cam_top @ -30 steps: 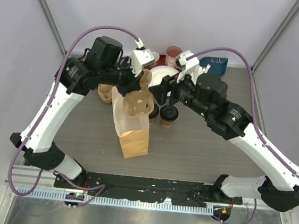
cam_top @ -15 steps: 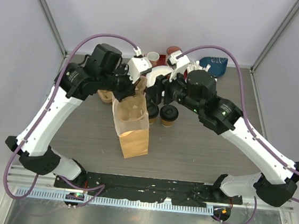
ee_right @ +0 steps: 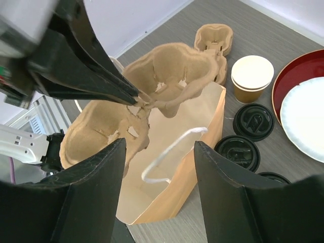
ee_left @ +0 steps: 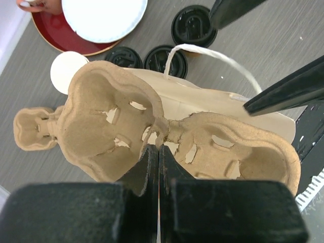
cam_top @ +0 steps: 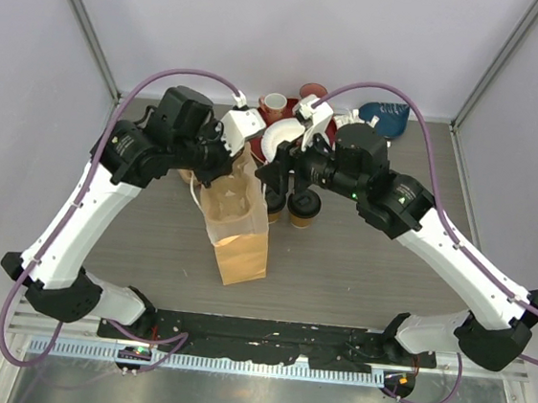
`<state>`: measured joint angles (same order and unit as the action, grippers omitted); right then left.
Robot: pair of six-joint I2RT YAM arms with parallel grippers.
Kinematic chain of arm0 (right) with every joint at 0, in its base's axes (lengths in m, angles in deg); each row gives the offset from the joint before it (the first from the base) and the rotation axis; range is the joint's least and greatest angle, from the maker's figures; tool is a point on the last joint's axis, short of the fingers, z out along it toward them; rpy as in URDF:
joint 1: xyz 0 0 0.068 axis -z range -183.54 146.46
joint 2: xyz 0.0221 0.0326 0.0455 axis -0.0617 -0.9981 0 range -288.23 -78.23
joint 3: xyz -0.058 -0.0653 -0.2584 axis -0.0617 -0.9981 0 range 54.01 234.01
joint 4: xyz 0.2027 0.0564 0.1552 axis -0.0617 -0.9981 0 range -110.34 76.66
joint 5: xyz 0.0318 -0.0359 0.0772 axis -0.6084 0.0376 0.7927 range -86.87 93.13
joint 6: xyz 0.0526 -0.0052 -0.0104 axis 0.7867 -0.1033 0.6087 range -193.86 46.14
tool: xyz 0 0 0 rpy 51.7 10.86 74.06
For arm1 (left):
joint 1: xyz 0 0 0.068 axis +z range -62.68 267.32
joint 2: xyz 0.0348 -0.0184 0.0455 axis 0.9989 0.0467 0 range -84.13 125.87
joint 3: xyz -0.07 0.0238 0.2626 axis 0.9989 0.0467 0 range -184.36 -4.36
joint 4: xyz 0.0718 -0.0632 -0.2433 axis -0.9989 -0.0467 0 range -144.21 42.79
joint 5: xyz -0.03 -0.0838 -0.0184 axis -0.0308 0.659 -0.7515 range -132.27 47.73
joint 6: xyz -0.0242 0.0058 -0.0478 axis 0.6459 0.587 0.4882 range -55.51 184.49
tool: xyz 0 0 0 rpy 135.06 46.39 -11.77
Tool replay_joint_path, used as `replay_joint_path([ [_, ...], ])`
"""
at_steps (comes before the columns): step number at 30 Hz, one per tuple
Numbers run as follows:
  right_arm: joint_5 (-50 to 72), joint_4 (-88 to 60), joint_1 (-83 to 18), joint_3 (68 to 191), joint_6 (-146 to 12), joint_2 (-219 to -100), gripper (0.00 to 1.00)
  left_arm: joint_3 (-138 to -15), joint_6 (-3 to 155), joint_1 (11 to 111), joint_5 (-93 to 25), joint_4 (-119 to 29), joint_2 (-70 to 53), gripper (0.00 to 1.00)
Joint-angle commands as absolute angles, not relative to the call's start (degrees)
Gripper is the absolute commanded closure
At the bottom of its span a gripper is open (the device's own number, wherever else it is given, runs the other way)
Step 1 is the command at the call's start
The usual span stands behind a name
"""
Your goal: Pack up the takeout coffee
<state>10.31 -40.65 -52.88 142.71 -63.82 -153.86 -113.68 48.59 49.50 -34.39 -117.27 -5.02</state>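
My left gripper is shut on the middle ridge of a tan pulp cup carrier, holding it over the mouth of the open brown paper bag. My right gripper is open above the bag's right wall, and the white string handle shows between its fingers. The takeout coffee stands on the table right of the bag as three black-lidded cups. A tan cup with a pale top stands behind them. From above I see only two lids.
A second pulp carrier lies behind the bag. A white plate on a red plate sits at the back, with a pink and white mug, a red mug and a blue object.
Both grippers have shifted left and down. The carrier moved with the left gripper over the bag's mouth, and the right gripper closed in on the bag's rim.
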Motion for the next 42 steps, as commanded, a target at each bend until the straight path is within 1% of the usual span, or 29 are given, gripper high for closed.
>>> replay_joint_path([
  [1, 10.60, -40.84, -52.14, 143.13, -63.15, -152.75, 0.39, -110.80, 48.58, 49.35, -34.98, -114.89, -6.43, 1.00],
  [5, 8.84, -40.76, -52.14, 143.39, -62.88, -154.78, 0.39, -108.60, 49.20, 49.35, -34.19, -112.26, -5.82, 1.00],
  [11, 7.61, -40.58, -52.05, 143.13, -62.52, -155.75, 0.40, -107.55, 52.44, 49.35, -34.01, -112.87, -4.94, 1.00],
  [16, 7.08, -39.79, -52.05, 141.90, -62.09, -155.40, 0.40, -103.51, 54.12, 49.09, -33.04, -112.60, -5.03, 1.00],
  [23, 7.35, -39.09, -51.96, 141.55, -61.47, -156.27, 0.40, -98.32, 53.07, 48.83, -34.10, -107.69, -5.12, 1.00],
  [26, 7.17, -39.09, -51.88, 141.55, -60.94, -156.71, 0.42, -96.82, 53.51, 48.83, -33.31, -106.98, -4.33, 1.00],
  [29, 7.17, -39.09, -51.88, 141.02, -60.68, -157.06, 0.47, -96.73, 54.65, 48.83, -31.64, -107.94, -3.97, 1.00],
  [33, 7.26, -39.18, -51.70, 140.41, -60.24, -157.42, 0.61, -98.40, 55.61, 48.91, -29.62, -109.44, -4.76, 1.00],
  [35, 7.00, -39.26, -51.61, 140.23, -60.06, -157.24, 0.66, -97.96, 55.70, 48.83, -28.30, -110.57, -4.68, 1.00],
  [36, 6.73, -39.18, -51.61, 140.14, -59.98, -157.24, 0.71, -97.27, 55.70, 48.83, -26.90, -111.02, -4.50, 1.00],
  [39, 5.77, -39.18, -51.52, 139.70, -59.89, -156.72, 0.79, -96.38, 56.23, 48.83, -23.30, -112.51, -4.94, 1.00],
  [41, 5.15, -39.18, -51.52, 139.52, -59.80, -156.63, 0.82, -96.64, 56.49, 48.83, -22.85, -113.13, -5.47, 1.00],
  [42, 4.98, -39.18, -51.52, 139.35, -59.54, -156.45, 0.85, -96.90, 56.49, 48.83, -23.02, -113.30, -5.82, 1.00],
])
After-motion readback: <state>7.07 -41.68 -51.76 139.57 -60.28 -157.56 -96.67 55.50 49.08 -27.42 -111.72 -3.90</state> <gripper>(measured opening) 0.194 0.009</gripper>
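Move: The left hand holds the drink carrier by its middle web; the bag mouth is roughly 7 cm below, 3 cm right and 2 cm back. From the right hand, open, the near bag handle is about 2 cm ahead, 2 cm left and 5 cm lower, and the carrier 8 cm left, level ahead, 3 cm lower. Some 30 cm below it, the nearer lidded cup is 4 cm ahead with no sideways offset, the lid stack 10 ahead, 4 left. Down, in two stages, the left hand lowers the still-pinched carrier about 9 cm into the bag mouth, its fingers tipping some 15 degrees steeper and easing right and back late on. Meanwhile the right hand sinks about 5 cm and slightly forward onto the bag's near handle, then closes its fingers around the white strap. ##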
